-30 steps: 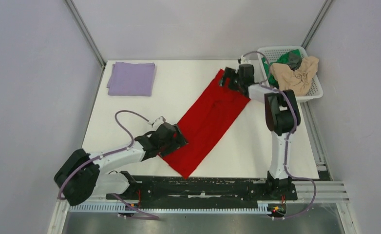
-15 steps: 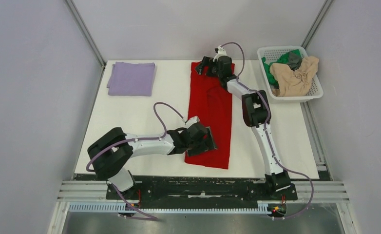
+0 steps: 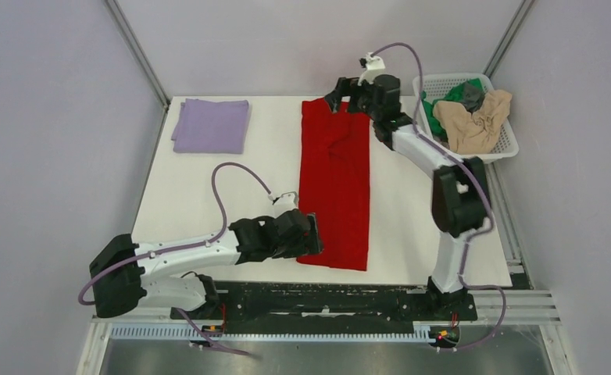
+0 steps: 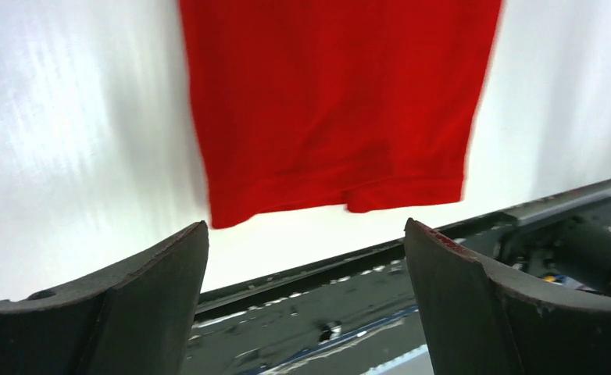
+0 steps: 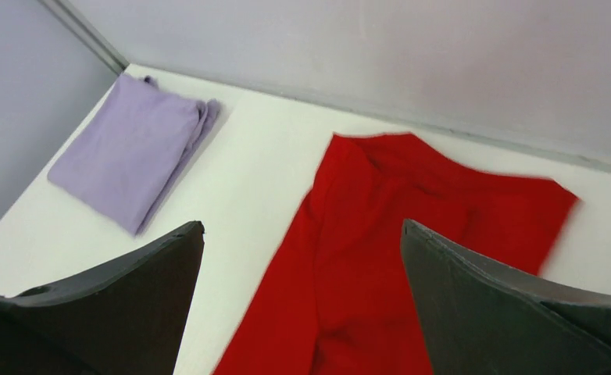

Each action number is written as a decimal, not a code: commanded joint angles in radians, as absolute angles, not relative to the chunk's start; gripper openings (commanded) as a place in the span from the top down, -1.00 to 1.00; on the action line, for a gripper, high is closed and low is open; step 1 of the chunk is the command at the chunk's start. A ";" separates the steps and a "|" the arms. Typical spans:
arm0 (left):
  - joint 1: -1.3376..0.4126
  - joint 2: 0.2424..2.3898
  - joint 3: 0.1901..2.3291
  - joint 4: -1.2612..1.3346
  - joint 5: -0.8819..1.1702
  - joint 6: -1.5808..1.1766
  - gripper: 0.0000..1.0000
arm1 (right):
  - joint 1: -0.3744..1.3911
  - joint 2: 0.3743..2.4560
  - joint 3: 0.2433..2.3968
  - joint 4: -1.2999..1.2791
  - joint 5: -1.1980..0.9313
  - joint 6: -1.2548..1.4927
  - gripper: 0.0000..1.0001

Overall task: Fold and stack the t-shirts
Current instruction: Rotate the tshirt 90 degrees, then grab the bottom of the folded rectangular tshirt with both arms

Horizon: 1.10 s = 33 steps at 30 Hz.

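Observation:
A bright red t-shirt [image 3: 335, 183] lies flat as a long narrow strip running from the far edge of the table toward the near edge. Its near hem [image 4: 334, 101] shows in the left wrist view, its far end [image 5: 412, 234] in the right wrist view. My left gripper [image 3: 314, 234] [image 4: 305, 225] hovers open and empty beside the near left corner of the red shirt. Above the shirt's far end my right gripper [image 3: 337, 97] [image 5: 302, 224] is also open and empty. A pale lavender t-shirt [image 3: 211, 125] [image 5: 130, 148] lies folded at the far left.
A white mesh basket [image 3: 505, 148] stands at the far right corner with crumpled beige [image 3: 474, 119], green [image 3: 441, 100] and dark grey [image 3: 471, 95] shirts in it. The black base rail [image 3: 326, 297] runs along the table's near edge, just on the near side of the left gripper.
The red shirt has turned from a diagonal to lying straight along the table. Both grippers have come off its ends; the left rose a little, the right rose higher toward the far edge.

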<state>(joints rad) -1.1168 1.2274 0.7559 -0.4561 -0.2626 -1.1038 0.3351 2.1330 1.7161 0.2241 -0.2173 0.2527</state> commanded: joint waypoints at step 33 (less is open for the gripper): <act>-1.097 1.488 0.747 -0.483 -0.353 -0.965 -0.43 | 0.889 0.881 0.342 -0.366 -0.030 0.348 -0.50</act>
<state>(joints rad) -1.1007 1.4467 0.7349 -0.4858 -0.3363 -0.9947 0.8326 0.8692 0.3534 -0.3565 -0.0551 0.2993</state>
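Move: The red t-shirt's near left corner lies about 4 cm back, 5 cm left and 8 cm below the left hand; its near right corner is some 13 cm to the right of that hand and 5 cm back. From the right hand, that near right corner is roughly 47 cm back, 7 cm right and 20 cm down, the near left corner about 46 cm back and 10 cm left. The purple shirt lies about 38 cm ahead and 32 cm left of the left hand. Towards the red t-shirt's near right corner the right hand sweeps fast back, some 45 cm, lifting briefly before sinking 18 cm net and drifting right, its wrist tipping down and turning counter-clockwise. The left hand sinks about 7 cm while shifting left to its near left corner, rolling to point more steeply down. Both grippers begin closing from wide but stay mostly open; contact can't be made out. ##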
